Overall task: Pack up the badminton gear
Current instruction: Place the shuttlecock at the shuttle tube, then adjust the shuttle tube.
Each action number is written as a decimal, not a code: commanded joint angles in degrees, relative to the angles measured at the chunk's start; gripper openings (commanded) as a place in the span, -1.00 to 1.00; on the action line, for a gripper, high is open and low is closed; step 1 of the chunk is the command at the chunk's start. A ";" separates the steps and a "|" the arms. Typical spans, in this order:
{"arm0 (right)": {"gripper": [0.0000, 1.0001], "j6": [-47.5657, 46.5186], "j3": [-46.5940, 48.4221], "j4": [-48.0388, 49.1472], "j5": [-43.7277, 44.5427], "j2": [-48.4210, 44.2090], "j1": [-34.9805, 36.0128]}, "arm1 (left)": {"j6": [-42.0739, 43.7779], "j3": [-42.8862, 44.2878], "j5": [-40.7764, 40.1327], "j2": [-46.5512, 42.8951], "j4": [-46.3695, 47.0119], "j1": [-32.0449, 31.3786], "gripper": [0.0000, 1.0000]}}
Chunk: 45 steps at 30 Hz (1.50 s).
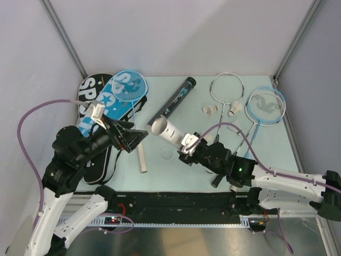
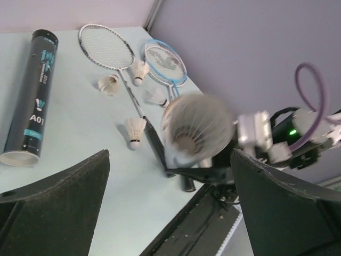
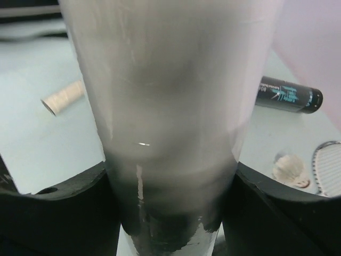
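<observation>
My right gripper (image 1: 187, 144) is shut on the white tube (image 1: 169, 133), which fills the right wrist view as white tube (image 3: 170, 106) between both fingers. The tube's open mouth (image 2: 197, 125) faces my left gripper (image 2: 170, 208), and a shuttlecock's feathers show blurred inside it. In the top view the left gripper (image 1: 137, 137) stands wide open just left of the mouth, holding nothing. The black teal-printed tube (image 1: 173, 104) lies behind. A silver racket (image 1: 226, 88) and a blue racket (image 1: 266, 105) lie at the right with loose shuttlecocks (image 1: 210, 110) beside them.
Another blue racket (image 1: 129, 85) rests on the blue and black racket covers (image 1: 98, 104) at the back left, its white handle (image 1: 142, 160) reaching toward the near edge. A round clear lid (image 1: 167, 153) lies under the white tube. Walls close in the left, back and right.
</observation>
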 commanded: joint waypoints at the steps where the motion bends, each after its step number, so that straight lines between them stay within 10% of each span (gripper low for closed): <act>1: -0.12 11.56 5.32 12.27 -0.24 -3.79 -0.03 | 6.59 -6.09 -0.43 -1.46 1.85 -0.33 0.99; 7: -0.09 20.91 5.43 25.87 -2.76 -2.58 0.06 | 9.91 -10.60 14.77 3.07 4.08 -0.81 0.99; 21: -0.09 30.63 5.43 48.12 -9.66 2.53 0.60 | 12.43 -17.86 22.36 3.53 14.52 -7.84 0.99; 33: -0.11 38.32 5.43 49.16 -10.86 3.94 0.60 | 15.03 -16.42 25.78 6.00 15.07 -10.45 0.94; 45: -0.02 42.09 3.58 44.85 -10.65 3.42 0.08 | 14.44 -16.07 23.66 6.03 15.13 -10.52 0.39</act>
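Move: The shuttle tube stands tilted in the right fingers, gripped near its middle; from the open left hand that middle lies about 20 cm to the right, level front to back, and some 17 cm lower, while its mouth leans up to roughly 10 cm right and 3 cm ahead, 2 cm lower. On the table, some 37 cm below the left hand, the clear lid lies about 12 cm right and 3 cm ahead, and the white racket grip 3 cm ahead, straight below sideways. The right hand keeps its hold on the shuttle tube and lifts it about 17 cm while rolling its left side up some 60 degrees, drifting left and a little back, so that the mouth swings over from the left and the lower end comes round towards the left hand. The wide-open left hand sinks about 10 cm, then works right and back while turning some 35 degrees clockwise, bringing its fingers around the tube below the right hand's grip, and finally starts closing on the tube's lower part. ##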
